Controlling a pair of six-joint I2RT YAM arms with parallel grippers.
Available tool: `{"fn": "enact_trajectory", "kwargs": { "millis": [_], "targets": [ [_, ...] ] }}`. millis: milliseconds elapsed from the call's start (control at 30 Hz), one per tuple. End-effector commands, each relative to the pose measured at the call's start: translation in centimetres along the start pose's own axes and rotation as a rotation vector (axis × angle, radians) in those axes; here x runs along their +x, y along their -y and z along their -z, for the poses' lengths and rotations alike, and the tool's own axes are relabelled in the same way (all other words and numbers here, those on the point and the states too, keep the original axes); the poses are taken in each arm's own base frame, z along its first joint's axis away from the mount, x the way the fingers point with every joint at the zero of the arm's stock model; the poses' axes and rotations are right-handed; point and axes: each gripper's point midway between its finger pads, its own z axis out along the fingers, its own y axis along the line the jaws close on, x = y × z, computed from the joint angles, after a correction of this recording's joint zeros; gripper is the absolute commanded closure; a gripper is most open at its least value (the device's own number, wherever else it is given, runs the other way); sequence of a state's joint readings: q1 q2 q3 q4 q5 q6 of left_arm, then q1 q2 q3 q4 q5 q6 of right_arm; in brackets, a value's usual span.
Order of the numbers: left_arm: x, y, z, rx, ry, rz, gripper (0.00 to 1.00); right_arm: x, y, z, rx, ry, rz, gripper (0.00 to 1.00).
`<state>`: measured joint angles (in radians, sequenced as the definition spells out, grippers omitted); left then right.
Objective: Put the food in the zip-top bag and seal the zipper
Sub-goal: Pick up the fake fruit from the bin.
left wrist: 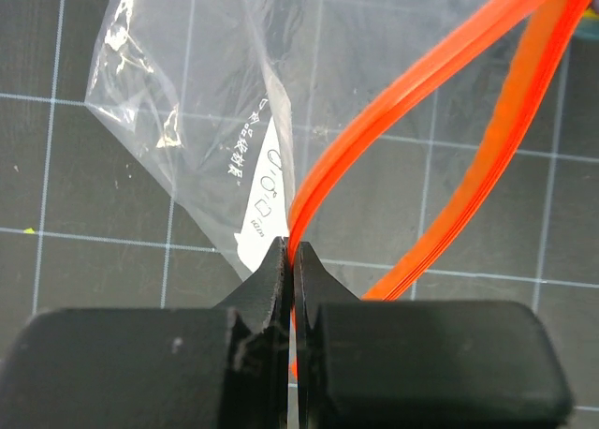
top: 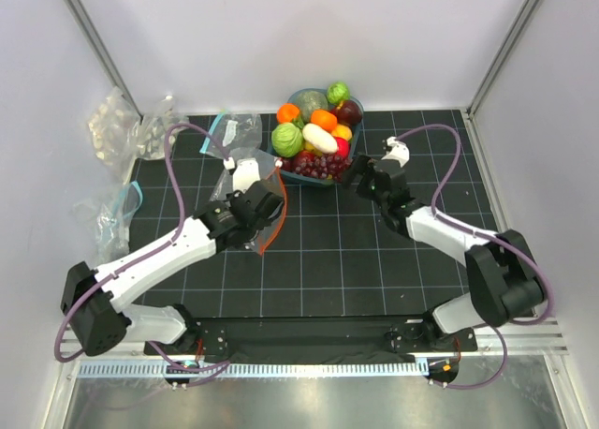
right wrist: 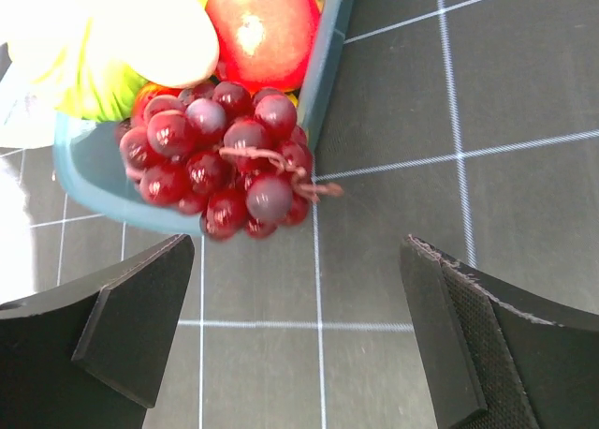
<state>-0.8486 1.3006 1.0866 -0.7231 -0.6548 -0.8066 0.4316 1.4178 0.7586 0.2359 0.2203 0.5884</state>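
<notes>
The food is heaped in a blue bowl (top: 296, 96): green cabbage (top: 286, 140), oranges (top: 323, 120), a white oblong vegetable (top: 319, 138), a red apple (right wrist: 262, 31) and purple grapes (right wrist: 225, 157). The grapes spill over the bowl's rim (right wrist: 84, 181). My right gripper (right wrist: 299, 326) stands open just in front of the grapes, with nothing between its fingers (right wrist: 140, 307). The clear zip-top bag (left wrist: 187, 101) lies left of the bowl. Its orange-red zipper (left wrist: 421, 73) gapes in a loop, and my left gripper (left wrist: 292, 251) is shut on one side of the strip.
Clear bags with teal strips (top: 229, 129) (top: 117, 209) and a crumpled clear heap (top: 117, 125) lie along the left side of the black gridded mat (top: 328, 260). White walls and metal posts enclose the table.
</notes>
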Motion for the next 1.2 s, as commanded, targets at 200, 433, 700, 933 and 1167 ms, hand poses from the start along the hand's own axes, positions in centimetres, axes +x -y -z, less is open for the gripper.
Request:
{"fn": "enact_trajectory", "kwargs": {
  "millis": [200, 433, 700, 933, 1167],
  "targets": [
    [-1.8, 0.6, 0.7, 0.049, 0.076, 0.102, 1.0, -3.0, -3.9, -1.3, -0.214, 0.109, -0.092, 0.16],
    [-2.0, 0.5, 0.6, 0.044, 0.085, 0.114, 0.99, -2.0, -4.0, -3.3, -0.212, 0.07, -0.083, 0.05],
    [-1.8, 0.6, 0.3, 0.04, 0.085, 0.093, 1.0, -0.9, -5.4, -5.9, -0.26, 0.01, -0.047, 0.0],
    [-1.7, 0.9, 0.1, 0.047, 0.078, 0.076, 1.0, -1.6, -5.4, -6.9, -0.252, 0.034, 0.0, 0.13],
    [-1.1, 2.2, -0.1, 0.095, 0.036, 0.032, 0.99, -2.6, -5.5, -6.8, -0.237, 0.054, 0.088, 0.54]
  ]
}}
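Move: The grape cluster on the bin's near edge lies about 5 cm ahead of the open right hand, 6 cm to its left and 3 cm below. The red fruit sits some 10 cm ahead and 2 cm left, the white eggplant about 12 cm ahead and 7 cm left, and the cabbage 11 cm ahead and 14 cm left. From the left hand, the grapes are roughly 15 cm ahead, 18 cm to the right and 6 cm lower. The grapes at the bin's near rim are reached by the right hand, which goes about 6 cm forward and 5 cm left with a brief bob up, then dips between them and turns about 10 degrees counter-clockwise. After a short half-hearted close and reopening, the fingers close to about half around the cluster as the hand eases up a centimetre; the left keeps the bag's orange zipper pinched. ##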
